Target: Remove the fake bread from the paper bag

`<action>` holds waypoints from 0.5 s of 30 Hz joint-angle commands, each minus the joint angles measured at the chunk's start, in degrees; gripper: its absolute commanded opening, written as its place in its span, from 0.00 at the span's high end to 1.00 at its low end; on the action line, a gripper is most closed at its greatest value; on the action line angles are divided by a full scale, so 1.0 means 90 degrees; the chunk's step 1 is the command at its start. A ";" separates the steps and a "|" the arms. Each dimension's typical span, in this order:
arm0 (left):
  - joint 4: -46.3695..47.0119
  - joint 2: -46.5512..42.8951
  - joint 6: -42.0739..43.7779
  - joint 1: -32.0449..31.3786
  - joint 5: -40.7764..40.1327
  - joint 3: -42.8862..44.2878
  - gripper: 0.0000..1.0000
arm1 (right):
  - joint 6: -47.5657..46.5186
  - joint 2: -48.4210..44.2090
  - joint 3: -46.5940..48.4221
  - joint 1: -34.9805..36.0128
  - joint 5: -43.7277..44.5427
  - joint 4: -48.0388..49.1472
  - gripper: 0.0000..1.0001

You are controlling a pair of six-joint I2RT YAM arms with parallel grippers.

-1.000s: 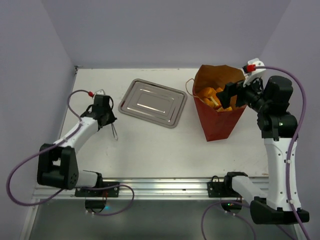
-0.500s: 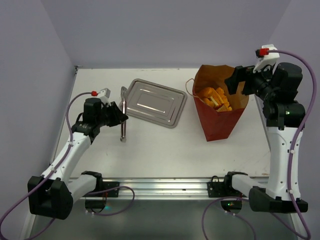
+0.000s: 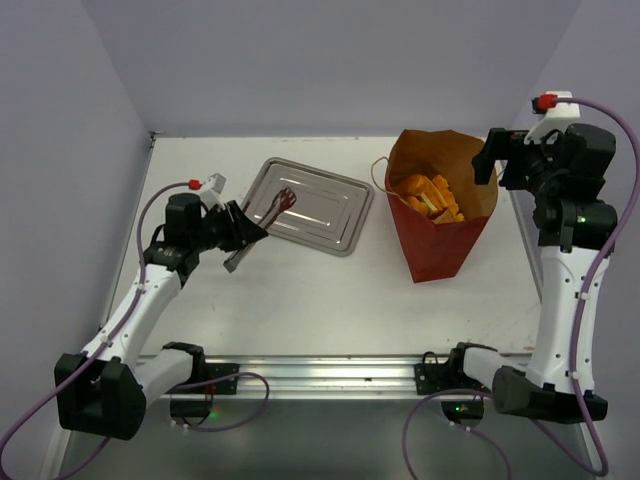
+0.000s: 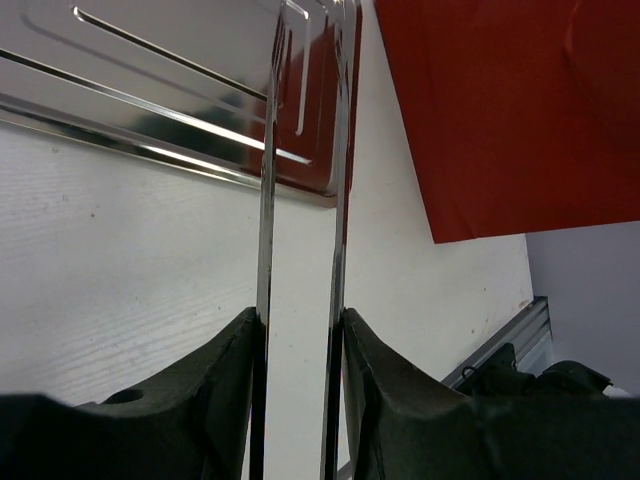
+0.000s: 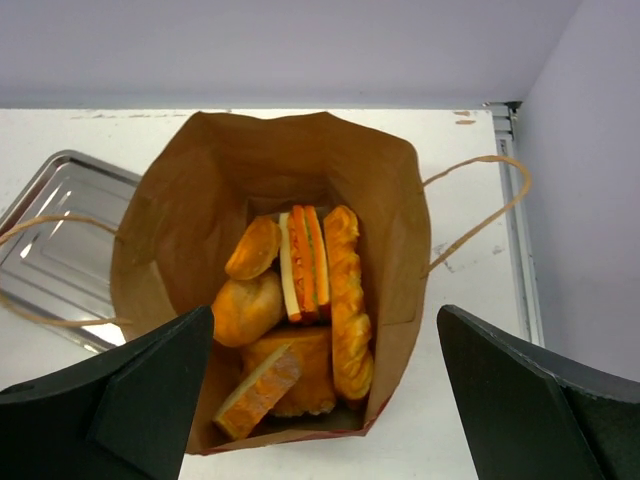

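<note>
The dark-red paper bag [image 3: 440, 245] stands open at the right of the table, tan inside [image 5: 200, 180]. Several glossy golden-orange fake breads [image 3: 430, 195] lie in it; the right wrist view shows a braided loaf [image 5: 348, 300], toast slices [image 5: 303, 262] and rolls. My right gripper [image 3: 487, 160] hangs above the bag's right rim, open and empty. My left gripper [image 3: 240, 232] holds metal tongs [image 3: 270, 215], whose two blades [image 4: 268, 200] reach over the steel tray.
A flat steel tray [image 3: 330, 228] lies at mid-table, left of the bag; it also shows in the left wrist view [image 4: 150, 60] and the right wrist view [image 5: 60, 220]. The bag's twine handles [image 5: 480, 215] stick out sideways. A metal rail [image 3: 320, 375] runs along the near edge.
My left gripper has lifted the tongs and swung their tips up over the tray. My right gripper has moved a little to the right, to above the bag's right rim.
</note>
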 commanded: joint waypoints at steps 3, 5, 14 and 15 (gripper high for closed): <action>0.0156 -0.0280 -0.0010 0.0042 0.0497 0.0312 0.59 | -0.0087 0.0237 0.0500 -0.0387 0.0112 -0.0285 0.01; 0.0146 -0.0388 0.0039 0.0042 0.0546 0.0312 0.60 | -0.0127 0.0355 0.0598 -0.0563 -0.0055 -0.0558 0.01; -0.0029 -0.0749 0.0254 0.0042 0.0643 0.0390 0.60 | -0.0380 0.0764 0.0179 -0.0876 -0.0280 -0.0822 0.03; -0.0059 -0.0788 0.0283 0.0042 0.0643 0.0400 0.60 | -0.0381 0.0871 0.0130 -0.0905 -0.0328 -0.0813 0.04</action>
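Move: The paper bag's right rim lies about 4 cm to the right of the open right gripper, 6 cm ahead and some 13 cm below; the bag's right handle is about 8 cm right, 8 cm ahead, 12 cm down. The fake bread is about 6 cm left, 10 cm ahead and 30 cm lower. From the left gripper, already holding the tongs, the bread lies roughly 14 cm ahead, 40 cm right, 8 cm below. Carry the wide-open right gripper about 4 cm to the right and, sinking ever faster, some 3.5 cm down towards the bag's right rim, tipping the fingers roughly 10 degrees downward; don't touch yet. Meanwhile lift the left gripper about 3 cm and ease it slightly back, keeping its grip on the tongs. ##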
